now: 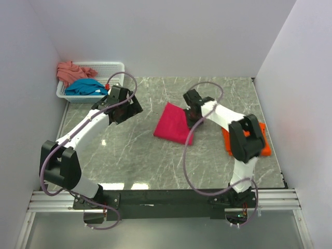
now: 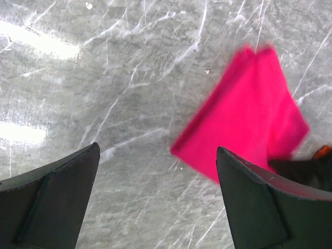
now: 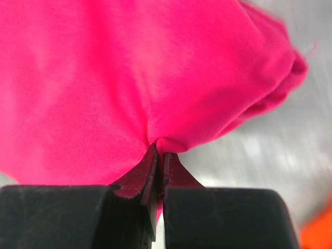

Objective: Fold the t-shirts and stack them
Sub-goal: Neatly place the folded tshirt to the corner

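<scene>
A folded magenta-red t-shirt [image 1: 174, 124] is being carried by my right gripper over the middle of the table; it also shows in the left wrist view [image 2: 249, 111] and fills much of the right wrist view [image 3: 129, 72]. My right gripper [image 1: 192, 111] is shut on its right edge, pinching a fold of cloth [image 3: 160, 148]. My left gripper [image 1: 126, 107] is open and empty, hovering left of the shirt [image 2: 155, 161]. A folded orange t-shirt [image 1: 262, 142] lies at the right, partly hidden under the right arm. A teal t-shirt [image 1: 85, 87] and a salmon-pink t-shirt [image 1: 70, 71] sit crumpled in the basket.
A white mesh basket [image 1: 111, 70] stands at the back left corner. White walls close in the table on the left, back and right. Grey marbled table surface [image 1: 129, 150] lies between the arms.
</scene>
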Robot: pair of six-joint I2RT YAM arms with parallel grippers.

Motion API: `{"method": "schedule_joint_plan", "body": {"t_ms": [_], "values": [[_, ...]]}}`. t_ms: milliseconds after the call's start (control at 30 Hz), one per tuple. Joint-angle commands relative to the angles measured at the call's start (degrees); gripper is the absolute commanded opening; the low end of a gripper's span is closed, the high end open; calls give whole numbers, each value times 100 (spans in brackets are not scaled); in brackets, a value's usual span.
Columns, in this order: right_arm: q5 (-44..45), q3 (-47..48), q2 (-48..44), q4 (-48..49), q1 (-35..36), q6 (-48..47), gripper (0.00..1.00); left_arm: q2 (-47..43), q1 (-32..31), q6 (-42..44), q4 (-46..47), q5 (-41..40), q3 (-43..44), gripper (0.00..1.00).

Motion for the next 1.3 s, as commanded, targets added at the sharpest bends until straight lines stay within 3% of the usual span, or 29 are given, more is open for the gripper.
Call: {"method": "schedule_joint_plan", "body": {"t_ms": [0, 233, 533, 767, 1000, 1267], "values": [[364, -812, -1118, -660, 15, -464, 0, -263, 19, 29, 117, 54, -50, 99], [1936, -1895, -2559, -1345, -64, -411, 0, -430, 19, 90, 231, 89, -147, 99], [3625, -1712, -3114, -2040, -310, -824, 0, -562, 19, 108, 267, 116, -209, 99], [4030, -1834, -3694, -1979, -354, -1685, 0, -624, 19, 91, 231, 2, -217, 99], [3723, -1483, -4380, -1820, -460, -1966, 0, -650, 19, 82, 240, -51, -244, 99], [3520, -1114, -4530, -1751, -969, -2370, 0, -633, 19, 82, 222, -77, -235, 99]]}}
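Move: The right hand, fingers shut on the right-hand edge of the folded pink-red t-shirt, has the orange t-shirt in the corner some 23 cm to its right, about 8 cm farther back and 2 cm lower. The red shirt's middle lies roughly 7 cm to the hand's left, level with it; the table's right edge is about 31 cm to its right, level with it. From the left hand, the orange t-shirt lies about 49 cm to the right, 7 cm back and 14 cm below. Back and to the right at first, low and fast, then mostly right, and at the end chiefly up, the right hand carries the pinched red t-shirt to over the orange one: about 21 cm right, 17 cm up and 11 cm back in all. The wrist rolls some 35 degrees, swinging the fingertips out to the right and a little forward, while the fingers keep their hold. ##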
